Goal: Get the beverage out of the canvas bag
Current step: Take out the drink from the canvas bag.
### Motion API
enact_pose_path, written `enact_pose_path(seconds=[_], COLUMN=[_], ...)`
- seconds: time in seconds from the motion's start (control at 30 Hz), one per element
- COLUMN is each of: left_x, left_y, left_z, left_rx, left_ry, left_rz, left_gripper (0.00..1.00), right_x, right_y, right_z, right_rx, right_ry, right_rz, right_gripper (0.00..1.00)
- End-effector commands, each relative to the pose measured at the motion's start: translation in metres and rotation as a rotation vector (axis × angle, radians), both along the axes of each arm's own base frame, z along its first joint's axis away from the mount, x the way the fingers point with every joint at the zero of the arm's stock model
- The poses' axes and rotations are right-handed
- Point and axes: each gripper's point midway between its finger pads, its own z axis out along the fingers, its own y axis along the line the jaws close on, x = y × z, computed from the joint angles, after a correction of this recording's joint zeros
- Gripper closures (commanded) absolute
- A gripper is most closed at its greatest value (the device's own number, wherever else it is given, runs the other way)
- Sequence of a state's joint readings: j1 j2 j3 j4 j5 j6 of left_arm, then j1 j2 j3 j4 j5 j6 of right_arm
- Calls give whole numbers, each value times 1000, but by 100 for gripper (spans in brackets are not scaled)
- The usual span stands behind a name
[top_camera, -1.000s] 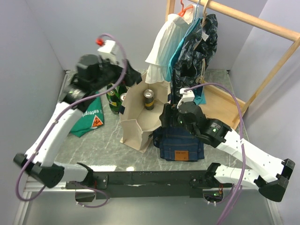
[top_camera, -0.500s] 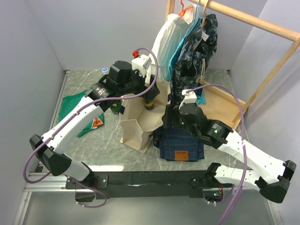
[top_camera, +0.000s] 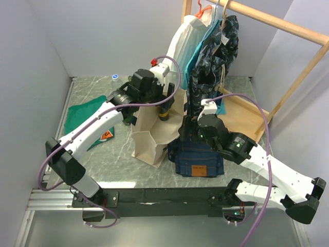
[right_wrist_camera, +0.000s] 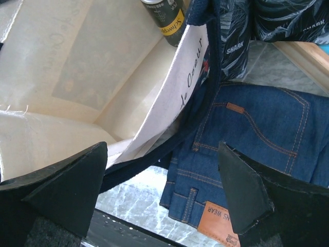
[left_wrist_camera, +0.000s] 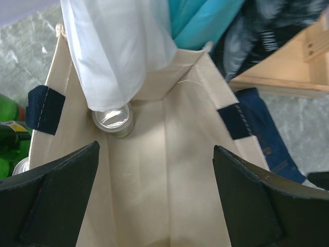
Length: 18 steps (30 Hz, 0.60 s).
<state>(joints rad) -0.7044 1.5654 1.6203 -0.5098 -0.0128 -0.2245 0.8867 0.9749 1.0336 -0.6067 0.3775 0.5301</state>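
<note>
The cream canvas bag (top_camera: 147, 135) stands open in the middle of the table, with its navy straps (left_wrist_camera: 45, 106) on the rims. Inside, at the far end, stands the beverage (left_wrist_camera: 113, 119), a dark can with a silver top (top_camera: 164, 113) and a yellow label (right_wrist_camera: 164, 15). My left gripper (left_wrist_camera: 156, 149) hangs open over the bag's mouth (top_camera: 165, 101), short of the can and touching nothing. My right gripper (right_wrist_camera: 163, 149) is open at the bag's right rim (top_camera: 185, 131), with the rim and a navy strap between its fingers but not pinched.
Folded blue jeans (top_camera: 198, 159) lie against the bag's right side. Green bottles (top_camera: 126, 116) and a green cloth (top_camera: 90, 114) sit left of it. Clothes (top_camera: 208, 49) hang from a wooden rack (top_camera: 280, 23) behind, and a white garment (left_wrist_camera: 118, 49) droops over the can.
My left arm has swung right, from above the green bottles to over the bag's mouth. The right arm has barely moved. Both grippers stayed open.
</note>
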Motion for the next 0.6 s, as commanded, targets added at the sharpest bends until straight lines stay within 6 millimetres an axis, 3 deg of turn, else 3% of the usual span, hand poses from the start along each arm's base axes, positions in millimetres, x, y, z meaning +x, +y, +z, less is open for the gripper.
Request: enact_pose_path(seconds=[0.0,0.27,0.57], left_x=[13,19,42], left_y=[-4,-13,-9], left_z=[4,-29,-66], left_rx=[-7,45,107], left_ry=[-34,45,60], left_rz=[29,14,120], left_gripper=[3,4,4], right_x=[5,6,6], right_y=[-7,-6,-9], right_z=[7,5,3], right_rx=[-5,-15,-25], right_ry=[-31,-29,-31], right_rz=[-32,-28,-33], right_gripper=[6,6,6])
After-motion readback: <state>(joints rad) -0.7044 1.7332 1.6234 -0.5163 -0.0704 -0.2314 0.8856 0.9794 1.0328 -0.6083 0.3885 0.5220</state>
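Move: The last can stands in the far part of the canvas bag, about 10 cm ahead of my left hand and some 22 cm below it, with hardly any sideways offset. The white skirt's hem hangs almost over it, around 10 cm ahead of the hand and 8 cm below. The green bottles stand outside the bag, roughly 18 cm to the can's left. From my right hand, the can lies about 21 cm ahead, 12 cm left and 16 cm lower. I lower my left hand nearly 8 cm down into the mouth of the canvas bag, gathering speed, and ease it 2 to 3 cm forward towards the can below the white skirt's hem. The wrist tips my fingers about 10 degrees further down, and I keep them wide open, touching nothing of the can yet. ##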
